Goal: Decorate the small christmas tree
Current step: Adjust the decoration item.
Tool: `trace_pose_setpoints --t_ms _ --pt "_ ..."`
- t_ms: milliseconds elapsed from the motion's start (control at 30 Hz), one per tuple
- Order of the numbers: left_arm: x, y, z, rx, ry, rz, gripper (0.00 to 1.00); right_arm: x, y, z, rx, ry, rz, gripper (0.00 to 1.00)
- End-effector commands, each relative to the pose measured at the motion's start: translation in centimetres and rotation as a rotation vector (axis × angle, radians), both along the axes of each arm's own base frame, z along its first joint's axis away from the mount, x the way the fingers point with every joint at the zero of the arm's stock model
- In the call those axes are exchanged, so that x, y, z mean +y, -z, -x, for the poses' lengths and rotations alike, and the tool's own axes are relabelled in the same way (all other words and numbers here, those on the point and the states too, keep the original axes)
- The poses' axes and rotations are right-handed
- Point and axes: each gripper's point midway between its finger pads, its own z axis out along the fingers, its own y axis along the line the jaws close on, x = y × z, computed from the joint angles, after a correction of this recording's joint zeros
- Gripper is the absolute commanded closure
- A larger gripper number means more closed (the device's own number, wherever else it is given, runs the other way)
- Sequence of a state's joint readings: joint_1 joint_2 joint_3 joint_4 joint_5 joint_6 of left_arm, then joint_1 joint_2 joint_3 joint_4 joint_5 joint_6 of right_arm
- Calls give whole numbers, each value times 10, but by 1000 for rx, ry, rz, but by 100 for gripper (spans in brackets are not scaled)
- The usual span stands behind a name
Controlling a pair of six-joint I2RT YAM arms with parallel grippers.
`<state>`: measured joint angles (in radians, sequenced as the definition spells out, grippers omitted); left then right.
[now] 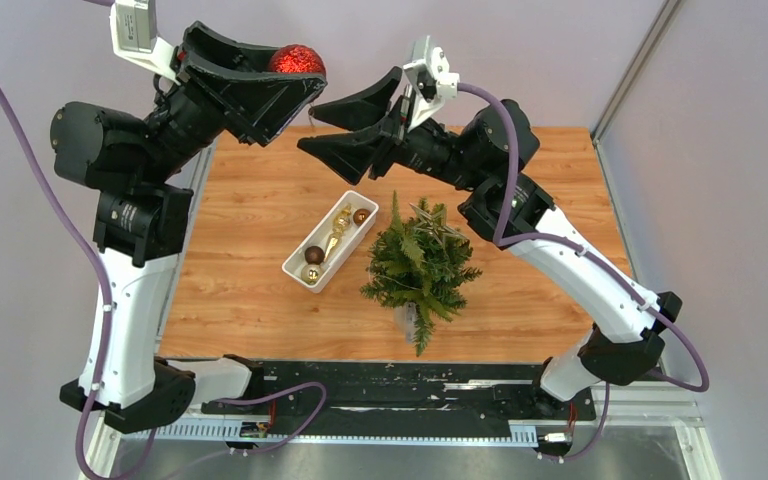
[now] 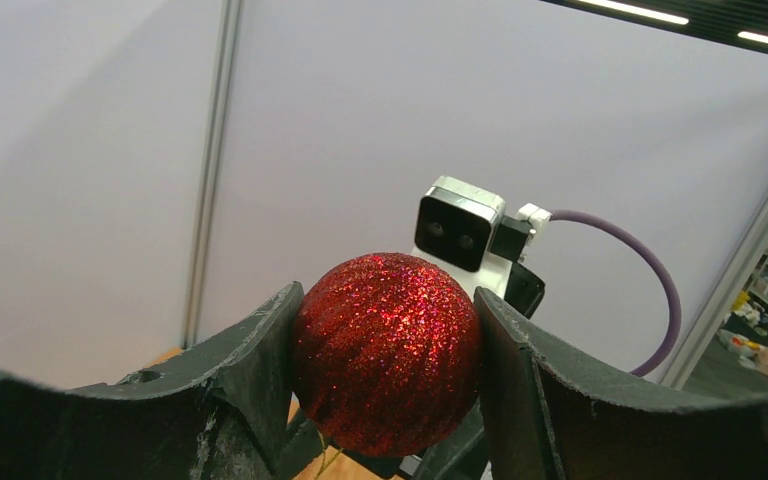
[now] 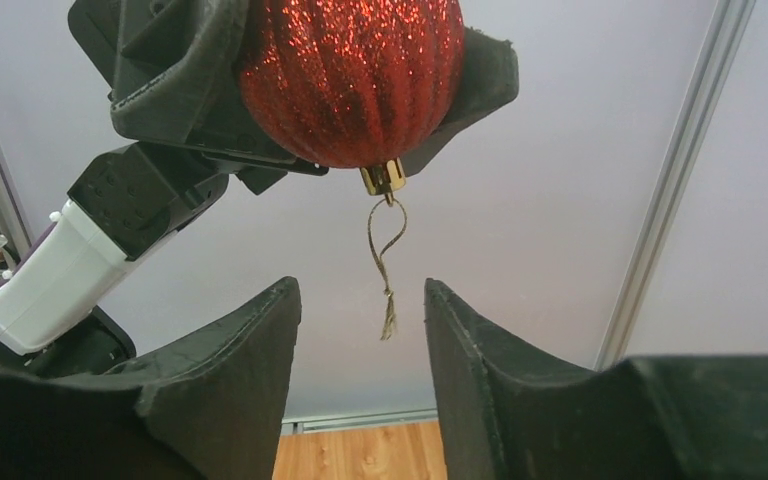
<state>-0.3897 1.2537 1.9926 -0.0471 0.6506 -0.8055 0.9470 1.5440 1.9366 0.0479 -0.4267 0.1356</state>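
My left gripper [image 1: 300, 75] is raised high at the back of the table, shut on a red glitter ball [image 1: 295, 60]. In the left wrist view the ball [image 2: 388, 350] fills the gap between both fingers. From the ball's gold cap [image 3: 385, 178] a thin gold string loop [image 3: 385, 260] hangs down. My right gripper [image 3: 360, 290] is just below, open, with the string's end hanging between its fingertips and touching neither. In the top view the right gripper [image 1: 308, 128] points left toward the ball. The small christmas tree [image 1: 420, 260] stands mid-table, below both grippers.
A white tray [image 1: 308, 284] left of the tree holds a gold ornament [image 1: 340, 222] and brown balls [image 1: 314, 254]. The wooden table [image 1: 250, 300] ends at a black rail by the arm bases. The right wrist camera [image 2: 458, 228] sits close behind the ball.
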Motion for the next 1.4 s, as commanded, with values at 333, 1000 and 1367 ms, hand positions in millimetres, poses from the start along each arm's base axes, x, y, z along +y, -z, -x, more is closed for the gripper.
trace_pose_setpoints --t_ms 333,1000,1367 --pt "-2 -7 18 -36 46 17 100 -8 -23 9 -43 -12 -73 86" --pt "2 15 13 -103 -31 -47 21 -45 -14 -8 -132 234 99 100" --pt "20 33 18 -226 -126 -149 0 -61 -18 -20 -262 375 193 100"
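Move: The red ball's hanging string is between the right hand's parted fingers, about 1 cm above its hand point, with the ball's middle some 7 cm above. The left hand still holds the ball; the string is about 7 cm beneath that hand and 1 cm ahead. From the right hand the tree lies roughly 2 cm ahead, 13 right and 38 below, the ornament box 18 ahead, 5 left and 55 below. The ball's string is pinched as the right fingers shut fully on it, that hand staying put; the left hand lowers the ball some 2.5 cm, then opens wide and lets go, easing slightly left. The right hand then draws away about 5 cm to the right and 2.5 forward, keeping its pinch, fingers dipping and swinging clockwise nearly 20 degrees. ##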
